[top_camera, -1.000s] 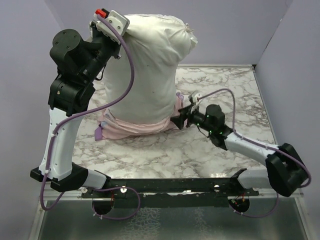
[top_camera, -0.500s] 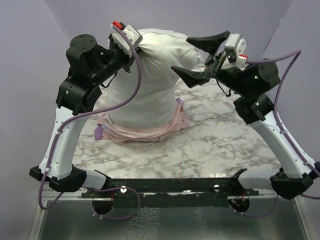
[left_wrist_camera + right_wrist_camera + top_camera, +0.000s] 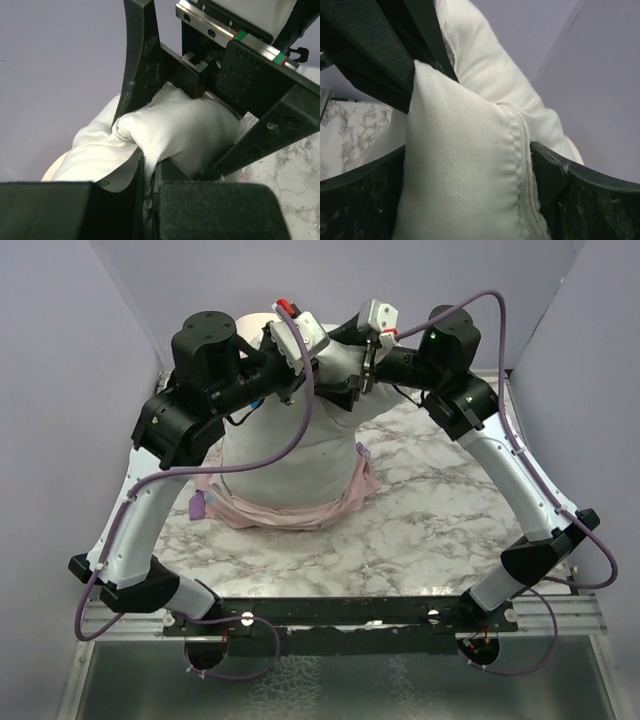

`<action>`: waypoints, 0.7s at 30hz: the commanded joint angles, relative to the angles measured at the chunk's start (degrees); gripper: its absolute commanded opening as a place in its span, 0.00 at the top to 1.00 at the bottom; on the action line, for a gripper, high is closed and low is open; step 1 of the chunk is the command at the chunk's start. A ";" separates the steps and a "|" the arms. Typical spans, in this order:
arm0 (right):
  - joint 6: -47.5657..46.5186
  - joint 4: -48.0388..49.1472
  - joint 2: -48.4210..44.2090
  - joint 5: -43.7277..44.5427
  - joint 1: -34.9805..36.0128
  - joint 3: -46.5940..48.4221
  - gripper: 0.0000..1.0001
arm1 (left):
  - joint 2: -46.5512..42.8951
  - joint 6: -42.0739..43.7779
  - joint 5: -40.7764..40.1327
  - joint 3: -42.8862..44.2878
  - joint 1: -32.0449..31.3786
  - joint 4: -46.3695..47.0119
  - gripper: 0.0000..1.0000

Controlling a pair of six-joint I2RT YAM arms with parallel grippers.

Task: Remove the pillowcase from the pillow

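The off-white pillow (image 3: 290, 450) stands upright on the table, with the pink pillowcase (image 3: 285, 508) bunched around its base. My left gripper (image 3: 292, 380) is shut on a pinch of the pillow's top edge; in the left wrist view the fabric (image 3: 185, 130) runs down between the closed jaws (image 3: 149, 172). My right gripper (image 3: 352, 380) is right beside it, open wide. The pillow's seamed top corner (image 3: 465, 150) fills the gap between its fingers (image 3: 547, 175). The pillowcase's printed outside is hidden.
The marbled tabletop (image 3: 430, 520) extends in front and to the right of the pillow. Lilac walls (image 3: 560, 360) close in the back and both sides. A purple tab (image 3: 197, 505) of the pillowcase sticks out at the left. The left arm's cable passes over the pillow.
My right arm left the pillowcase at table level, opened, rose, and now straddles the pillow's top corner. The left gripper carried the pillow's top toward the right.
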 commanded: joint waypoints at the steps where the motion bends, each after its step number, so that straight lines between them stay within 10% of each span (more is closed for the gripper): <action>1: -2.75 -8.77 0.67 0.60 0.52 -4.14 0.32 | 0.99 0.80 0.79 3.37 -1.94 2.32 0.99; 2: -1.49 -7.00 0.44 5.76 0.53 -5.63 0.53 | 1.13 1.16 0.11 3.27 -1.94 2.33 0.88; 4: 1.35 1.29 -2.54 15.52 -0.21 -11.70 0.94 | 1.41 2.51 -2.28 2.65 -1.94 1.61 0.28; 6: 6.56 14.23 -8.93 13.78 -4.12 -20.41 0.99 | 1.08 3.21 -6.91 0.78 -1.76 0.77 0.03; 10: 16.07 30.87 -15.85 1.78 -14.77 -30.04 0.99 | -2.18 2.19 -4.12 -7.96 7.83 -0.73 0.01; 21: 15.35 35.41 -21.18 -6.38 -19.50 -36.49 0.99 | -10.51 17.04 22.80 -40.27 40.58 -6.88 0.01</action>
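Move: From the left gripper, which still pinches the pillow's top corner, the pillowcase's left end lies about 26 cm left, roughly level in reach and some 48 cm below. The small cabinet stands about 24 cm farther out, 12 cm left and 42 cm down. From the open right gripper, the pillow top it straddles is 2 cm ahead, 1 cm left and 3 cm below. The pillowcase's middle is about 8 cm left, 2 cm back and 45 cm below it. Sink the right gripper slightly forward, closing its jaws to pinch the pillow top, then draw it about 13 cm right, swinging clockwise. Meanwhile open the left gripper wide to free the corner, then sweep it down some 20 cm, left 18 cm and a little forward towards the pillowcase's left end, tipping the fingers down and turning counter-clockwise. ##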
